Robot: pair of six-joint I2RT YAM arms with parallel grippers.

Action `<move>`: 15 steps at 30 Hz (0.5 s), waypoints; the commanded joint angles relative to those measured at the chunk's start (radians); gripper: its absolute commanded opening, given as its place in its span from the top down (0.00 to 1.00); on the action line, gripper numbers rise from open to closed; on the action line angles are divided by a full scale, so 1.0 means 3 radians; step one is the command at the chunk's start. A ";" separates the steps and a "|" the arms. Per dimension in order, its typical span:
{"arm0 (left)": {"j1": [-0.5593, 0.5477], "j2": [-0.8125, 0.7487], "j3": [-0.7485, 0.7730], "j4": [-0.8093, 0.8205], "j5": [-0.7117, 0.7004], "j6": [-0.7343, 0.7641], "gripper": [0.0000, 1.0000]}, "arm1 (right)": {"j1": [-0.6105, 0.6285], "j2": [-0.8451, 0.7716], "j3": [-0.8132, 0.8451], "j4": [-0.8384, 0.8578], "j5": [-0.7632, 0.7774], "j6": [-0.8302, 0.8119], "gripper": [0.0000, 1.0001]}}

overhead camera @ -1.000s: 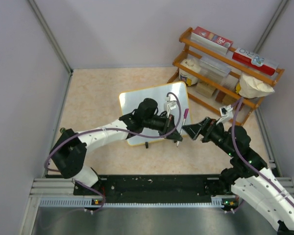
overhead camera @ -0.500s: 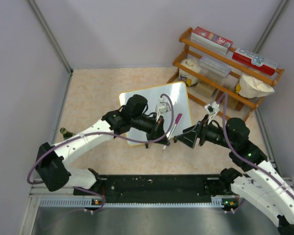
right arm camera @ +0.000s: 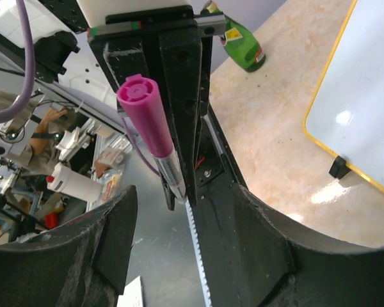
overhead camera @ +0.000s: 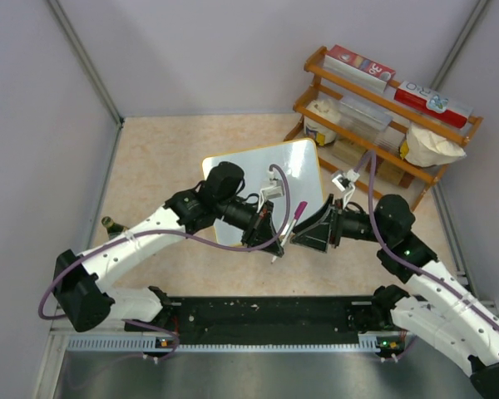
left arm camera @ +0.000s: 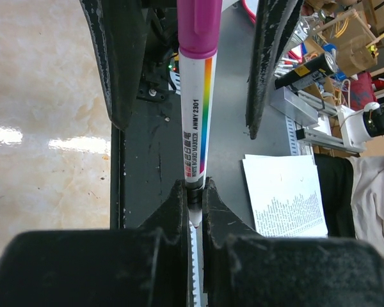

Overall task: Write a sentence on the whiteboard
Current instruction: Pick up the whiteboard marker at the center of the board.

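The whiteboard [overhead camera: 251, 169], glossy white with a yellow frame, lies on the table's middle; its corner and a black foot show in the right wrist view [right arm camera: 365, 96]. My left gripper [overhead camera: 274, 241] [left arm camera: 193, 189] is shut on the tip end of a white marker [left arm camera: 193, 128], held above the table in front of the board. The marker's magenta cap [overhead camera: 300, 208] [right arm camera: 146, 121] points toward my right arm. My right gripper [overhead camera: 299, 234] [right arm camera: 182, 211] is open, its fingers [left arm camera: 118, 64] standing on either side of the cap with gaps on both sides.
A wooden rack [overhead camera: 382, 116] with boxes, jars and a cloth bag stands at the back right. A green bottle [overhead camera: 110, 223] [right arm camera: 240, 48] stands by the left wall. The black base rail [overhead camera: 266, 314] runs along the near edge.
The left gripper carried the marker leftward and nearer, off the board's edge. The right gripper followed it left, came around the magenta cap, and its jaws have narrowed.
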 commanded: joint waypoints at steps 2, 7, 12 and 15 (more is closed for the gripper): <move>-0.0006 0.0024 -0.0006 0.0024 0.0154 0.0104 1.00 | -0.0007 0.0034 0.0000 0.0343 -0.0165 0.0139 0.44; -0.0021 0.0065 0.0005 -0.0021 0.0139 0.0134 1.00 | 0.0064 0.0157 -0.0082 0.0593 -0.0181 0.0267 0.51; -0.0026 0.0091 0.0005 -0.0088 0.0093 0.0201 1.00 | 0.0274 0.0295 -0.0051 0.0624 -0.0073 0.0216 0.60; -0.0027 0.0081 0.0005 -0.0109 0.0083 0.0216 1.00 | 0.0315 0.0367 0.0005 0.0527 -0.0068 0.0155 0.71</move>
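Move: Just off the right fingertips, the marker leans cap-up, its middle about 2 cm to the left and 1 cm back of the right hand, level with it. The left fingers already grip it by the tip end, some 5 cm left, 3 cm back and 3 cm below; from them the marker's middle is 1 cm ahead, 3 cm right, 3 cm up. The whiteboard's middle lies about 18 cm ahead, 8 cm left and 13 cm below the right hand. Easing about 2 cm left and nearly 1 cm back, the right hand slides its open fingers farther around the marker's body and narrows them from over half open to about a third, turning slightly counter-clockwise. They aren't shut; a touch can't be made out. The left hand keeps its pinch near the tip and sinks about 1 cm. ##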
